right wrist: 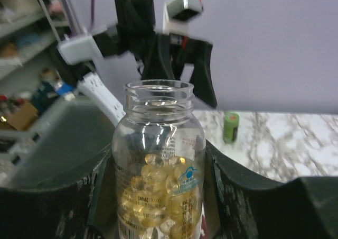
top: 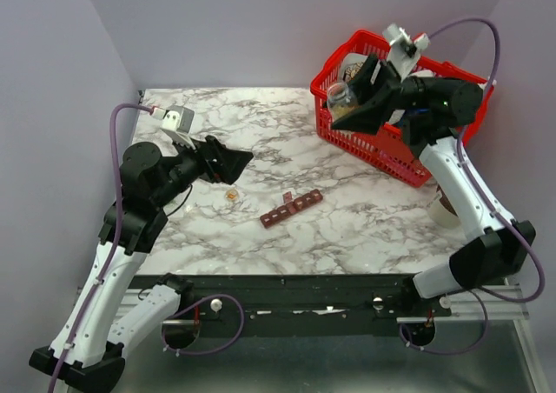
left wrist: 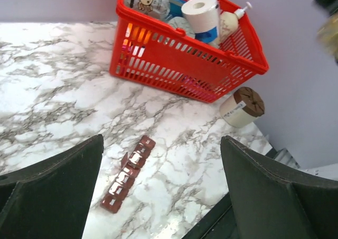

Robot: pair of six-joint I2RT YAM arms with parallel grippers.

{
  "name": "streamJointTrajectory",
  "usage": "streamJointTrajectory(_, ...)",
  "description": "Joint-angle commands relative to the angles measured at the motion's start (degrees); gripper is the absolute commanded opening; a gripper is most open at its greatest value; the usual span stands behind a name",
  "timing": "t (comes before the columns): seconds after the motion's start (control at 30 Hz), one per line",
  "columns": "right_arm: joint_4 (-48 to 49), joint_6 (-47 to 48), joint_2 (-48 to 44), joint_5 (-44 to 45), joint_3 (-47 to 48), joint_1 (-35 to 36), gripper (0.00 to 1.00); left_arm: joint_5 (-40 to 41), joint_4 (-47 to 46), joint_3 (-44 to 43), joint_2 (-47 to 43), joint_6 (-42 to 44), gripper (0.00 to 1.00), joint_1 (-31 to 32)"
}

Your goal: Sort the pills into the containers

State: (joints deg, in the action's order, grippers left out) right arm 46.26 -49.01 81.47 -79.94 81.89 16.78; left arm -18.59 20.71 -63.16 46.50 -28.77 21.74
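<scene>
A few tiny orange-tan pills [top: 231,196] lie on the marble table, just below my left gripper [top: 239,169], which is wide open and empty. The dark red-brown compartment strip [top: 291,208] lies mid-table and also shows in the left wrist view [left wrist: 128,173] between the open fingers of the left gripper [left wrist: 161,144]. My right gripper [top: 347,99] is raised over the basket's left end, shut on a clear uncapped bottle [right wrist: 158,159] about half full of amber capsules. The right gripper [right wrist: 158,167] has its jaws on both sides of the bottle.
A red plastic basket [top: 382,154] holding a paper roll and packets stands at the back right, also in the left wrist view [left wrist: 174,70]. A white roll with a brown top [left wrist: 242,107] lies near the right edge. A small green cap-like cylinder [right wrist: 231,127] stands on the table.
</scene>
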Motion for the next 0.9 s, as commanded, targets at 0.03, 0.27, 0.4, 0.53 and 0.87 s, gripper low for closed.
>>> streamJointTrajectory(0.03,40.89,-35.35,3.80,6.29,5.75,-0.95,0.14,4.00,-0.94,3.21,-1.50,1.97,0.99,-0.38)
streamJointTrajectory(0.27,15.89,-19.49,-4.03,18.76,-3.24,-1.22,0.13,4.18,-0.67,4.18,-3.17,3.02,0.99,-0.38)
streamJointTrajectory(0.4,-44.52,19.22,-1.85,29.03,17.57,-0.17,0.11,3.82,-0.76,3.66,-2.64,3.02,0.99,-0.38)
streamJointTrajectory(0.53,-61.52,46.65,-0.09,41.78,24.97,1.77,0.11,3.73,0.03,2.86,-2.38,3.64,0.99,-0.38)
streamJointTrajectory(0.87,-4.72,9.38,-0.18,-9.38,16.58,4.75,0.14,3.03,-0.05,3.30,-2.03,4.96,0.99,-0.38)
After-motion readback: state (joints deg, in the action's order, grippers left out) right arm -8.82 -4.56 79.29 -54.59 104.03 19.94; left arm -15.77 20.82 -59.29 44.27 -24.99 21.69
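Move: The right hand, high up with the open pill jar in its fingers, has the brown pill box roughly 8 cm ahead, 8 cm to its left and 45 cm below. The red basket stands about 35 cm ahead and 20 cm to its right; a small yellowish disc lies some 13 cm ahead and 23 cm to its left. From the open left hand, the pill box is about 8 cm ahead, 10 cm right and 36 cm down. Right hand raises the still-held jar about 12 cm and forward, turning some 40 degrees clockwise, then partly reverses. ##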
